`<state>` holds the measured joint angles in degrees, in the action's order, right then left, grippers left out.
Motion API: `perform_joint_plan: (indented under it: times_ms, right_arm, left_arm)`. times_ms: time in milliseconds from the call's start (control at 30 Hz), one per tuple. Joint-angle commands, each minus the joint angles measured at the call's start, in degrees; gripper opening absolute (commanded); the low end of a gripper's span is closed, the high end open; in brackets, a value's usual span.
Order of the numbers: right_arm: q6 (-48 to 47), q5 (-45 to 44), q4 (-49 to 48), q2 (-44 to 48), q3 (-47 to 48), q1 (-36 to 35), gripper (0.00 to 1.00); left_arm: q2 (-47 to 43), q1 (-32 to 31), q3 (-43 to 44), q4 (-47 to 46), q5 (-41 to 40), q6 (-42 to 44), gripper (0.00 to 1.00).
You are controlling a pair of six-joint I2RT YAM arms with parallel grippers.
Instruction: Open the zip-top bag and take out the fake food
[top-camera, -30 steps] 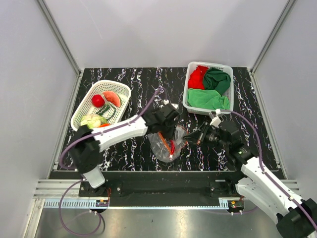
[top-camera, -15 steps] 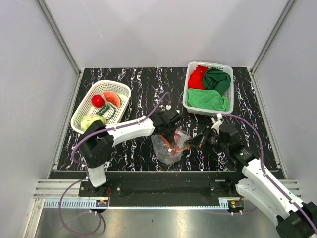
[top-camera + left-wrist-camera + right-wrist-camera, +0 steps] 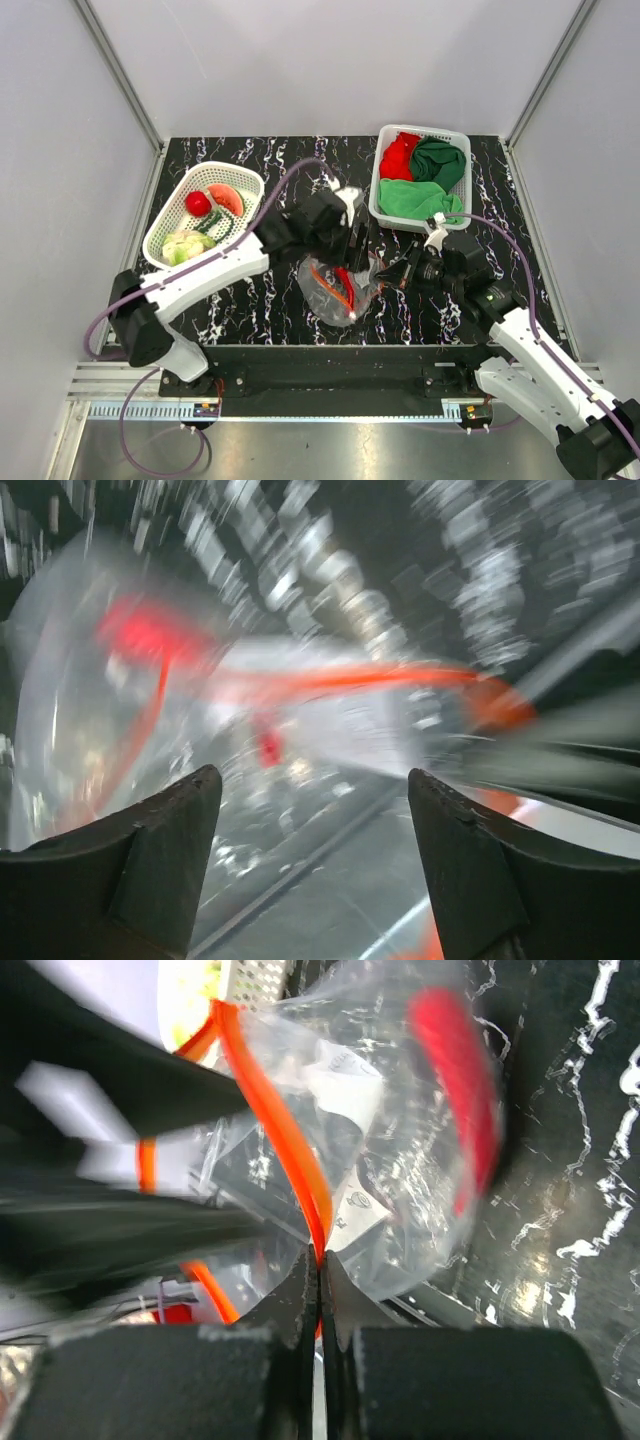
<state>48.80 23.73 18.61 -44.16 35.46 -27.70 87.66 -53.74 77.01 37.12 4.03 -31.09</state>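
Note:
The clear zip-top bag (image 3: 338, 288) lies crumpled at the table's middle, its orange-red zip strip (image 3: 285, 1130) gaping. My right gripper (image 3: 320, 1260) is shut on that strip at the bag's right edge (image 3: 385, 275). Just above and behind the bag, my left gripper (image 3: 352, 238) hangs open; its fingertips (image 3: 205, 780) stand wide apart with only blurred plastic (image 3: 300, 710) beyond them. Fake food lies in the white basket (image 3: 165, 228) at the left: a watermelon slice (image 3: 228, 198), a red round fruit (image 3: 198, 203), a pale green cabbage (image 3: 183, 245). A blurred red shape (image 3: 455, 1080) shows through the plastic; I cannot tell what it is.
A second white basket (image 3: 378, 200) at the back right holds red and green cloths (image 3: 425, 180). Both forearms converge on the bag. Grey walls close in the black marbled table (image 3: 270, 300) on three sides.
My left gripper has come up and back from the bag's mouth and its jaws have spread wide. The right gripper keeps its pinch on the zip strip, nearly still.

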Motion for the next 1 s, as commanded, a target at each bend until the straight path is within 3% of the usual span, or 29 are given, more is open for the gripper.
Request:
perform_joint_plan:
  times_ms: [0,133,367,600,667,767,800,833,933,967]
  right_arm:
    - [-4.4,2.0,2.7,0.2,1.8,0.2,0.0]
    - [-5.5,2.4,3.4,0.1,1.9,0.3,0.0]
    - [-6.5,2.9,4.1,-0.4,3.2,0.3,0.0]
    - [-6.7,2.9,4.5,-0.4,3.1,0.3,0.0]
    - [-7.0,2.9,5.1,-0.5,3.5,0.2,0.0]
    - [-7.8,2.8,7.0,-1.0,4.4,0.3,0.0]
    - [-8.5,2.8,7.6,-1.4,4.8,0.3,0.0]
    - [-9.0,2.6,8.0,-1.5,5.5,0.2,0.0]
    - [-11.1,1.7,11.4,-2.9,7.9,0.2,0.03]
    - [-11.9,1.1,14.7,-3.4,9.2,0.2,0.08]
  left_arm:
    - [-4.0,2.0,8.2,2.7,5.5,1.3,0.8]
    - [-5.9,3.6,9.0,3.5,8.1,0.6,0.79]
    - [-9.0,6.7,4.8,13.0,-2.8,-1.4,0.79]
    - [-6.2,7.1,1.5,14.8,2.2,-1.7,0.79]
    - [-5.6,7.2,1.0,13.4,4.4,-1.4,0.75]
    - [-5.3,7.2,0.9,11.8,6.5,-1.1,0.55]
    - [-5.2,7.2,0.9,11.4,6.9,-0.7,0.4]
    - [-5.0,7.1,1.3,11.1,8.2,-0.6,0.33]
    - [-3.8,7.2,2.4,11.0,10.5,-0.2,0.0]
    - [-3.7,7.2,3.0,11.0,10.7,-1.0,0.0]
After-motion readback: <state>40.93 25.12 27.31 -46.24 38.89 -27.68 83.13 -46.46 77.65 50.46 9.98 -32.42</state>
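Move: The left side of the bag's orange zip rim lies about 7 cm to the left of the open left fingers, level with them fore and aft and a touch lower. Inside the bag the red pepper lies some 4 cm back, 2 cm to the left and about 11 cm below. The right fingers, shut on the other side of the rim, are 5 cm to the right and 3 cm back; from them the left side of the rim is about 13 cm left and 3 cm ahead, at much the same height. Lift the open left gripper straight up about 9 cm, clear of the bag's mouth, carry it some 6 cm to the left, then sink about as far as it rose onto the left side of the orange rim. Shut the fingers there to pinch the rim. Keep the right fingers closed on their side of the rim throughout, letting that hand ease just slightly back and down. ##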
